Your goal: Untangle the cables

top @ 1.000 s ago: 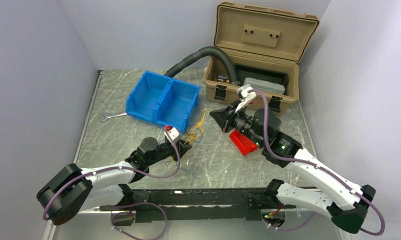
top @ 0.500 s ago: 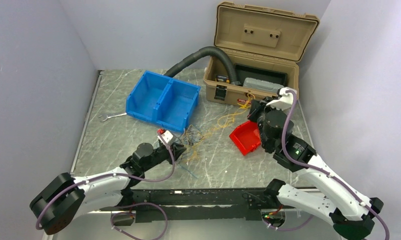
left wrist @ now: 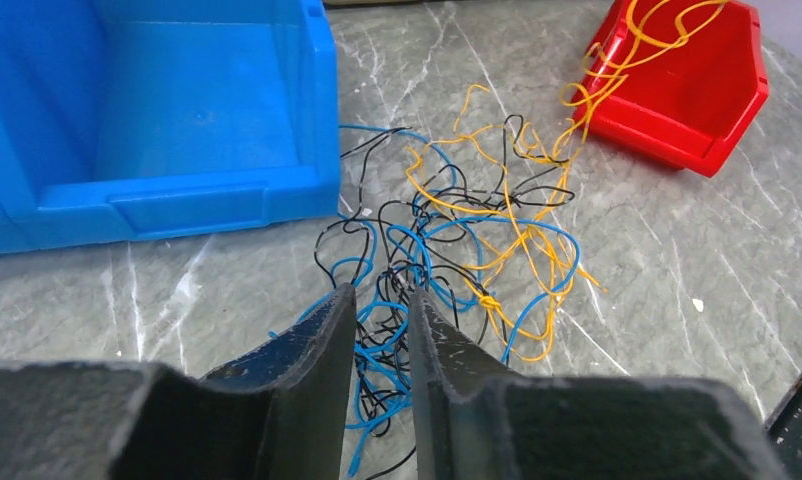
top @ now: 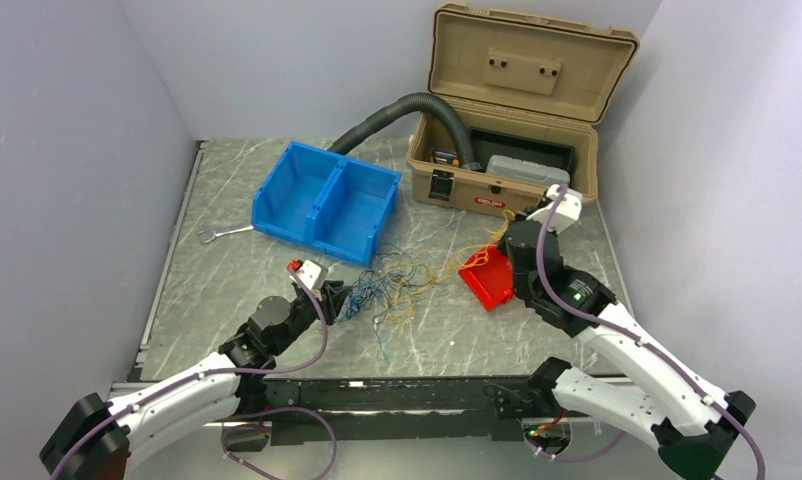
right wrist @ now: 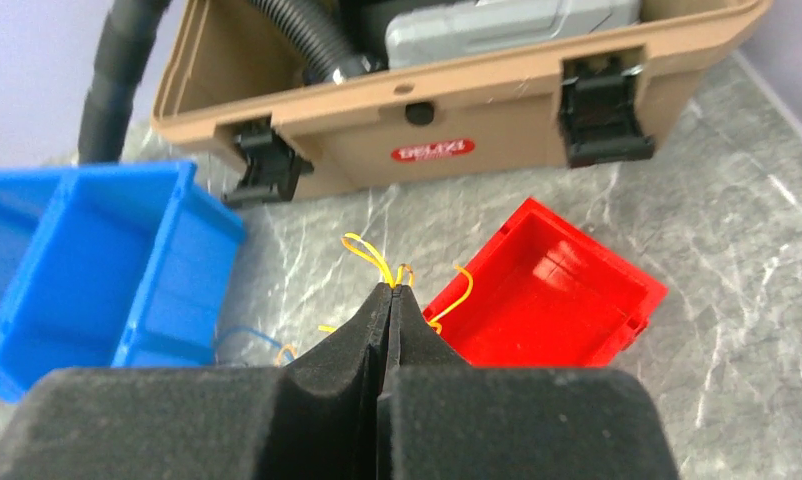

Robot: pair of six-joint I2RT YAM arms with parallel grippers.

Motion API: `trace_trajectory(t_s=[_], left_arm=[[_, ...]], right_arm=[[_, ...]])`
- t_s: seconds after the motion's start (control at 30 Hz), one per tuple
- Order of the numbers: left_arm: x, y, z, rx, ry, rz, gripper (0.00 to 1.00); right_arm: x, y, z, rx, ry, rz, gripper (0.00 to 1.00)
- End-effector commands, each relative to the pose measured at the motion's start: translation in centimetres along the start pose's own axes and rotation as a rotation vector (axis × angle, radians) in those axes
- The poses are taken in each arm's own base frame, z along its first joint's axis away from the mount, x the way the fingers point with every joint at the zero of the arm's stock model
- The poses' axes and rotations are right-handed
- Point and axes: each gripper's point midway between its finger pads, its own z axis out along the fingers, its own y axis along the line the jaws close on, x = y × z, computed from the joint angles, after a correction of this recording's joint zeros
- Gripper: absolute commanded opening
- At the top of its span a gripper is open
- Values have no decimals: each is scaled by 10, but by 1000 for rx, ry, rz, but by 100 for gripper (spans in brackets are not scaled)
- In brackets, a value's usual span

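The cables (top: 397, 280) lie as a loose tangle of thin yellow, blue and black wires on the marble table, between the blue bin and the red bin. In the left wrist view the cables (left wrist: 467, 230) spread out ahead of the fingers. My left gripper (top: 345, 297) (left wrist: 382, 292) sits at the tangle's near-left end, its jaws partly open before a bunch of blue and black strands. My right gripper (top: 505, 238) (right wrist: 392, 288) is shut on a few yellow strands (right wrist: 377, 258) just above the red bin (top: 485, 280). These stretch back to the tangle.
A blue two-part bin (top: 327, 200) stands behind the tangle to the left. A tan toolbox (top: 507, 130) stands open at the back right, with a black corrugated hose (top: 397, 110) running into it. A wrench (top: 222, 233) lies at the far left.
My right gripper swung from the middle to the right over the red bin, drawing yellow strands out. My left gripper moved a little to the left, and the tangle spread wider.
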Motion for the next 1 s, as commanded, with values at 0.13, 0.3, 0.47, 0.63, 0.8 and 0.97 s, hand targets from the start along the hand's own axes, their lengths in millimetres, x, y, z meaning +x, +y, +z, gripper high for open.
trace_trajectory(t_s=[0.13, 0.3, 0.47, 0.63, 0.8, 0.97], left_arm=[[-25, -36, 12, 180, 44, 108, 57], [-34, -47, 26, 218, 34, 147, 62], [-57, -58, 43, 254, -19, 171, 62], [-91, -65, 55, 255, -106, 194, 63], [-130, -80, 56, 304, -175, 211, 63], [-166, -87, 51, 308, -211, 206, 62]], right_arm=[[24, 43, 1, -198, 113, -48, 0], [-2, 80, -15, -402, 76, -48, 0], [-37, 124, -40, -626, 40, -57, 0], [-58, 163, -64, -826, 47, -71, 0], [-53, 184, -72, -920, 91, -107, 0], [-40, 193, -75, -972, 143, -137, 0]])
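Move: The left hand, with nothing clearly held, has the blue-black-yellow cable tangle about 8 cm to its right, 4 cm ahead and 11 cm below; the blue bin sits some 20 cm ahead and 5 cm left. The right hand holds a yellow cable end high up: from it the tangle lies roughly 23 cm left, 3 cm back and 27 cm down, the red bin 4 cm ahead, 2 cm right and 25 cm below. Yellow cable still pinched, right hand swings 16 cm left towards tangle, rising; left opens, rising 12 cm rightward. ##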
